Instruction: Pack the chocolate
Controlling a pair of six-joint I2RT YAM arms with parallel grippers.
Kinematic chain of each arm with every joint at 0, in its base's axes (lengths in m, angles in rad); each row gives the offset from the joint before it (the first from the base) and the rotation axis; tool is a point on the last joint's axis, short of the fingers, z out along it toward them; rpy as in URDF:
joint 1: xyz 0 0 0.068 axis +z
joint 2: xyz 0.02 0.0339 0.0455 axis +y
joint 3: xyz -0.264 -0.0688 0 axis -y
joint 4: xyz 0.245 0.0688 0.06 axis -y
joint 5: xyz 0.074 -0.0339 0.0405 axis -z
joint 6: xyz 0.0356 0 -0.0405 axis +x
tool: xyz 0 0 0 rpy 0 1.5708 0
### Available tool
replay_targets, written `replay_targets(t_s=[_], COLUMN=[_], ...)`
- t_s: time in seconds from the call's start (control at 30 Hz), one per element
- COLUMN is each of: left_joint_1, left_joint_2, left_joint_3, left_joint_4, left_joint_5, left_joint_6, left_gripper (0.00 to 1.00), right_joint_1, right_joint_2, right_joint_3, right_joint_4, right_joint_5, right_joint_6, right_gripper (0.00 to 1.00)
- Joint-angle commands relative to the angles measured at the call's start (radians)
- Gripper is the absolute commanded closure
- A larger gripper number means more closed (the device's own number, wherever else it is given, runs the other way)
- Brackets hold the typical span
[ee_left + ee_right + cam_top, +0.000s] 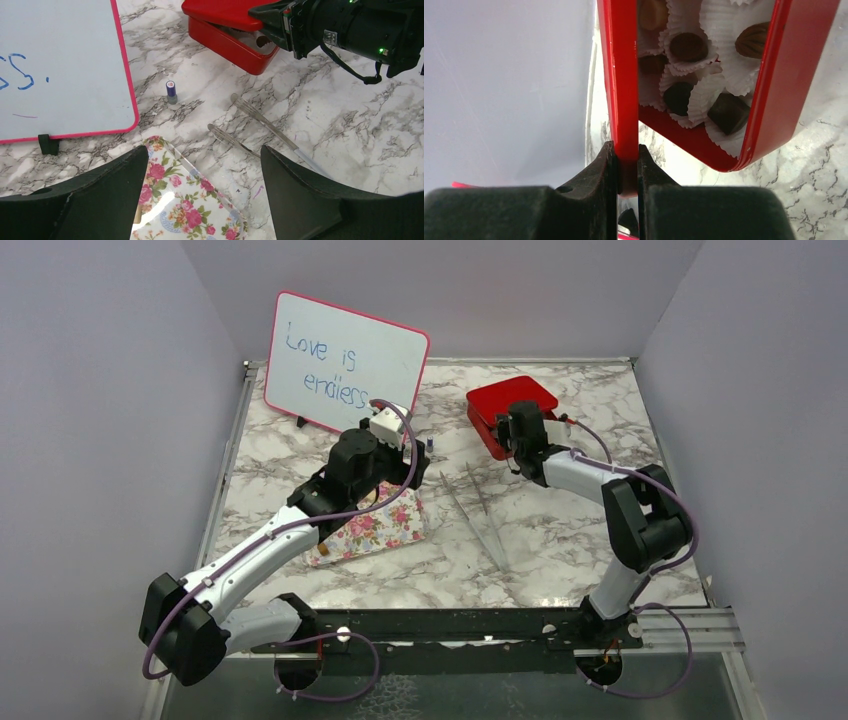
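Note:
Several chocolates (688,46) sit in white paper cups inside the red box (774,100); dark ones (729,112) lie near its corner. My right gripper (627,160) is shut on the edge of the box's red lid (624,75), which lies tilted over the box. From above, the right gripper (520,437) is at the near side of the red box (512,400). In the left wrist view the lid (225,10) is tilted over the box, with one chocolate (262,40) showing underneath. My left gripper (204,152) hangs open above the floral tray (185,200).
Clear plastic tongs (478,508) lie on the marble between the arms. A small purple-capped bottle (171,91) stands near the pink-framed whiteboard (345,365) at the back left. The floral tray (385,525) lies under the left arm. Walls enclose the table.

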Motion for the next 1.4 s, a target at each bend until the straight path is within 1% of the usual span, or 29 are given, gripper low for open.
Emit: replay_targets(t_s=[0.0, 0.17, 0.23, 0.33, 0.43, 0.53, 0.67, 0.87, 0.93, 1.0, 1.1, 1.17, 1.27, 1.3, 1.37], left_joint_1=[-0.001, -0.002, -0.002, -0.004, -0.003, -0.006, -0.010, -0.012, -0.014, -0.014, -0.016, -0.016, -0.015, -0.016, -0.015], left_joint_2=[-0.022, -0.031, -0.030, -0.034, -0.041, -0.045, -0.047, -0.044, -0.037, -0.025, 0.011, 0.041, 0.090, 0.114, 0.155], left_joint_3=[-0.015, -0.020, -0.020, -0.018, -0.022, -0.026, -0.028, -0.034, -0.033, -0.029, -0.009, 0.012, 0.049, 0.065, 0.104], left_joint_4=[0.033, 0.036, 0.036, 0.036, 0.036, 0.036, 0.036, 0.036, 0.036, 0.036, 0.036, 0.035, 0.028, 0.026, 0.024], left_joint_5=[-0.009, -0.008, -0.004, -0.007, -0.011, -0.006, -0.021, -0.030, -0.044, -0.060, -0.073, -0.071, -0.078, -0.087, -0.107], left_joint_6=[0.013, 0.013, 0.015, 0.022, 0.023, 0.023, 0.029, 0.026, 0.018, 0.004, -0.025, -0.043, -0.060, -0.064, -0.069], left_gripper=[0.17, 0.17, 0.17, 0.17, 0.17, 0.17, 0.17, 0.17, 0.17, 0.17, 0.18, 0.18, 0.19, 0.19, 0.20], right_joint_1=[-0.003, 0.008, 0.011, 0.011, 0.013, 0.014, 0.019, 0.039, 0.046, 0.050, 0.050, 0.050, 0.050, 0.049, 0.047], right_joint_2=[0.012, -0.007, -0.009, -0.013, -0.014, -0.015, -0.023, -0.083, -0.128, -0.170, -0.241, -0.277, -0.325, -0.338, -0.359], right_joint_3=[0.043, 0.050, 0.061, 0.070, 0.075, 0.075, 0.087, 0.083, 0.053, 0.026, -0.008, -0.010, -0.006, -0.010, -0.014], right_joint_4=[-0.140, -0.218, -0.304, -0.370, -0.432, -0.473, -0.540, -0.703, -0.715, -0.721, -0.673, -0.660, -0.701, -0.690, -0.641], right_joint_5=[0.040, 0.064, 0.067, 0.066, 0.053, 0.031, 0.014, 0.021, 0.033, 0.052, 0.099, 0.138, 0.191, 0.209, 0.244], right_joint_6=[0.075, 0.118, 0.171, 0.202, 0.245, 0.275, 0.301, 0.340, 0.328, 0.295, 0.172, 0.073, 0.013, -0.027, -0.161], right_gripper=[0.94, 0.86, 0.85, 0.84, 0.81, 0.72, 0.65, 0.49, 0.44, 0.35, 0.29, 0.27, 0.26, 0.25, 0.23])
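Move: The right fingers already pinch the near corner of the red lid. The open box under the lid is centred about 6 cm ahead of this hand, 2 cm to its right and 4 cm below. The tongs' middle is some 16 cm back and 5 cm to the left; the marker stands level with the hand, about 16 cm to its left. From the left hand the box lies roughly 22 cm ahead and 22 cm to the right, 14 cm lower. Still pinching the lid's near corner, the right hand stays almost in place and tips its fingers down over the box, then opens and lets go of the lid. It draws back about 10 cm and some 4 cm right, away from the box, sinking before it rises again, fingers tipped down some 20 degrees at most. Late on, the open left hand dips 2–3 cm. ##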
